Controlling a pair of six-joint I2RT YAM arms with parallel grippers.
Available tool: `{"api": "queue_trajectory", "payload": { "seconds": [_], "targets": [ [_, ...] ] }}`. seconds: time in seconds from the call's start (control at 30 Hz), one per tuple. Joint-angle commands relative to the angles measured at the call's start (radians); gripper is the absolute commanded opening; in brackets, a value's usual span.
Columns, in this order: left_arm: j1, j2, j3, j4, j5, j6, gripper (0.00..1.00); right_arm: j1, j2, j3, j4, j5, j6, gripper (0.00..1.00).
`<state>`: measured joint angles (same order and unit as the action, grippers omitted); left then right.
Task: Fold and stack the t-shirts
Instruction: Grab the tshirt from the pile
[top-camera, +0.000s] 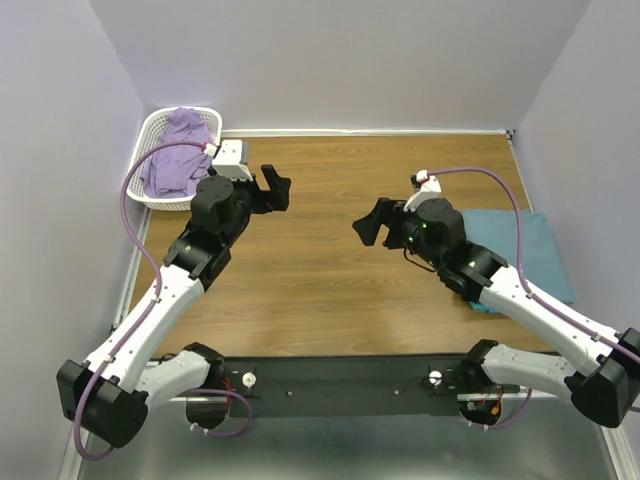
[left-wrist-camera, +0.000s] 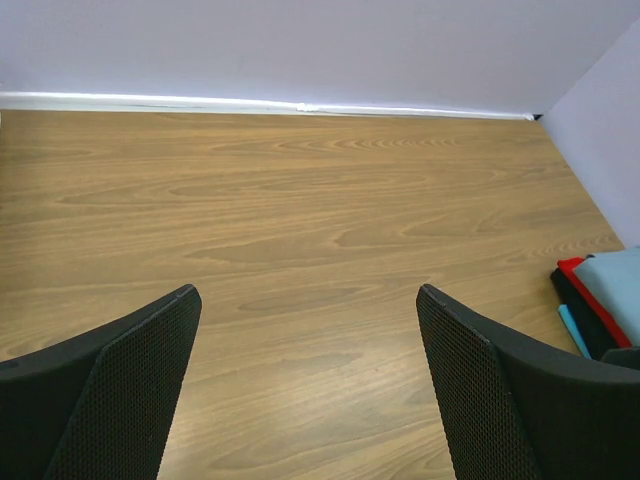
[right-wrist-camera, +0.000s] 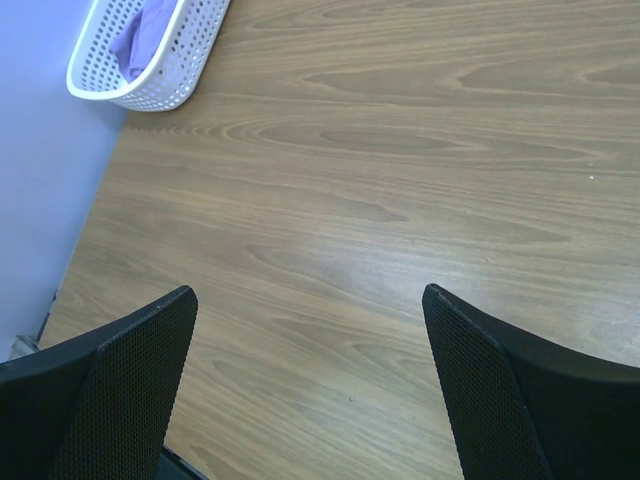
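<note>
A lavender-purple t-shirt (top-camera: 178, 150) lies crumpled in a white mesh basket (top-camera: 150, 195) at the table's far left corner; the right wrist view shows the same t-shirt (right-wrist-camera: 145, 35) in the basket (right-wrist-camera: 165, 75). A teal t-shirt (top-camera: 520, 245) lies flat and folded at the right edge, partly under the right arm; the left wrist view catches its corner (left-wrist-camera: 618, 288). My left gripper (top-camera: 275, 188) hovers open beside the basket, pointing right, with only bare wood between its fingers (left-wrist-camera: 130, 390). My right gripper (top-camera: 372, 222) hovers open mid-table, pointing left, and holds nothing (right-wrist-camera: 308, 292).
Red and black layers (left-wrist-camera: 580, 290) show under the teal cloth in the left wrist view. Walls close the table at the back and both sides. A wide stretch of bare wooden table (top-camera: 320, 290) lies between the two grippers.
</note>
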<state>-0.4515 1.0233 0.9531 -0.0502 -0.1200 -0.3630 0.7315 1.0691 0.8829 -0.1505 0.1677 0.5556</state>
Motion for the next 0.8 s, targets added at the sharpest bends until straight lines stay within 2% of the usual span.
{"api": "queue_trajectory", "payload": {
  "seconds": [0.0,0.23,0.3,0.33,0.37,0.4,0.5,0.63,0.77],
  "targets": [
    [0.007,0.008,0.015,-0.008,-0.001,-0.010,0.96,0.002,0.005,-0.016,-0.001,-0.028,-0.023,1.00],
    [0.007,0.050,0.039,-0.008,-0.045,-0.054,0.96,0.002,-0.003,-0.025,-0.041,-0.008,-0.042,1.00],
    [0.007,0.083,0.068,-0.033,-0.111,-0.074,0.96,0.000,0.002,-0.018,-0.058,-0.007,-0.046,1.00],
    [0.017,0.137,0.131,-0.062,-0.216,-0.117,0.96,0.002,0.012,-0.007,-0.082,-0.008,-0.051,1.00],
    [0.036,0.173,0.175,-0.103,-0.265,-0.117,0.96,0.002,0.012,-0.004,-0.092,-0.010,-0.051,1.00],
    [0.057,0.211,0.275,-0.185,-0.315,-0.158,0.96,0.002,0.025,-0.004,-0.104,-0.016,-0.052,1.00],
    [0.167,0.368,0.407,-0.291,-0.384,-0.210,0.96,0.002,0.054,-0.013,-0.110,-0.027,-0.059,1.00],
    [0.319,0.532,0.538,-0.304,-0.403,-0.258,0.95,0.002,0.094,-0.012,-0.110,-0.063,-0.063,1.00],
    [0.441,0.803,0.740,-0.408,-0.394,-0.303,0.93,0.000,0.126,0.001,-0.110,-0.109,-0.048,1.00]
  ]
}}
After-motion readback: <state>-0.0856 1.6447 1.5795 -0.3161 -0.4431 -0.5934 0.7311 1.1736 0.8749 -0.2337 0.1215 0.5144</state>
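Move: The left hand is empty and high over the table. The purple t-shirt pile it goes for lies about 27 cm ahead, 24 cm to its left and roughly 25 cm below. The white basket holding the pile is centred at nearly the same spot, its right rim some 12 cm to the right of the pile's middle. From the right hand, the purple pile lies about 33 cm ahead, 60 cm to the left and 18 cm lower. After a slow start the left arm swings quickly to the left and forward in near-equal parts, about 16 cm each way, staying almost level as it closes on the purple pile in the basket, while the wrist turns some 40 degrees counter-clockwise and the wide-open fingers tip a little further down. The right hand meanwhile sinks about 6 cm over bare table, fingers still wide open and tipping slightly down, and touches nothing. ##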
